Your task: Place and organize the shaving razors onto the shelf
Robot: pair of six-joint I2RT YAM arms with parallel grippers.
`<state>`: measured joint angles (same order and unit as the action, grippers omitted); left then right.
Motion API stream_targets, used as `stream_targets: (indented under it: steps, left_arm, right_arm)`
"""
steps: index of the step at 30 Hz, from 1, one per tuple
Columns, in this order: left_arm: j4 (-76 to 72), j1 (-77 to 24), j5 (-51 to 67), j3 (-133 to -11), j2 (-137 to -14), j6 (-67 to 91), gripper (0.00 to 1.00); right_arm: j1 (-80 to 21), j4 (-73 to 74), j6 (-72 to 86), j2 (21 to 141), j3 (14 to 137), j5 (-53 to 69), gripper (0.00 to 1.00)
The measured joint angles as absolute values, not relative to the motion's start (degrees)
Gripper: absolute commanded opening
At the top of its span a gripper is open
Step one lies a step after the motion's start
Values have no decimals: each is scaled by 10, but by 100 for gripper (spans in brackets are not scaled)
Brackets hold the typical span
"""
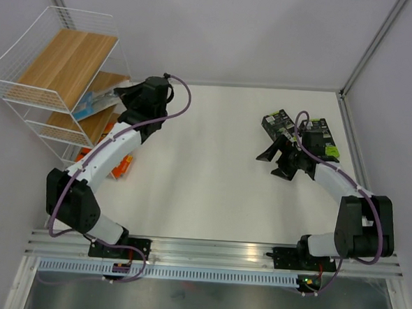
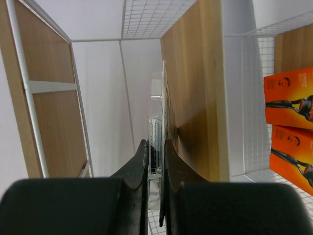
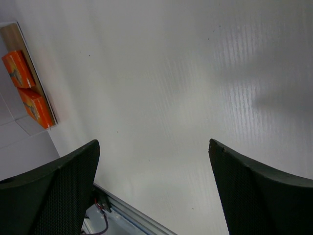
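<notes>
The shelf (image 1: 65, 62) stands at the far left, a white wire rack with stepped wood boards. My left gripper (image 1: 120, 99) reaches into it and is shut on the flat white-blue pack (image 1: 90, 105), which lies over the middle board. In the left wrist view the gripper (image 2: 155, 144) pinches this pack (image 2: 155, 128) edge-on beside a wood board (image 2: 195, 98). Two orange boxes (image 2: 291, 98) (image 2: 293, 156) sit side by side on the lowest board (image 1: 121, 167). Two black boxes with lime-green tops (image 1: 278, 124) (image 1: 320, 137) lie on the table at the far right. My right gripper (image 1: 274, 164) is open and empty just in front of them.
In the right wrist view the gripper (image 3: 152, 147) hangs wide open over the bare white table (image 3: 171, 73), with the orange boxes (image 3: 27, 88) far off at the upper left. Grey walls close the back and right sides. A metal rail (image 1: 214, 249) runs along the near edge.
</notes>
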<state>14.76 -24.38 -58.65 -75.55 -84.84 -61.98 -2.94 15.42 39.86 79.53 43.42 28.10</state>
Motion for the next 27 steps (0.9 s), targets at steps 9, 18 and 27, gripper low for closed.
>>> stream_targets:
  steps: [9,18,27]
  left_arm:
    - [136,-195,-666,-823,-942,-608,9]
    - [136,-182,-700,-871,-1008,-606,15]
    - [134,-161,-704,-917,-1059,-580,64]
  right_arm:
    - [-38,145,399,825,442,289,98]
    - [-39,141,399,833,443,299,98]
    - [-40,142,401,832,443,300,98]
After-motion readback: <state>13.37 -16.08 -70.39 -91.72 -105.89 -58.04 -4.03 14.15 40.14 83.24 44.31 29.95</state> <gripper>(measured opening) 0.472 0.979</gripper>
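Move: The left hand still holds the Gillette razor pack, partly in under the rack's top shelf. The middle shelf it is bound for has its centre some 7 cm left, 4 cm back and about 5 cm below that hand. The top shelf sits right over the middle one, roughly 17 cm higher, and the orange razor packs lie about 8 cm back, 4 cm left and 22 cm below the hand. From the idle right hand, the middle shelf is about 52 cm left, 5 cm ahead and 18 cm higher. The left fingers lay the Gillette pack down on the middle shelf and let go, opening to about half only at the very end. Before that the hand carries it some 5 cm forward and as much to the left under the top shelf, swings about 20 degrees counter-clockwise and sinks a couple of centimetres. ##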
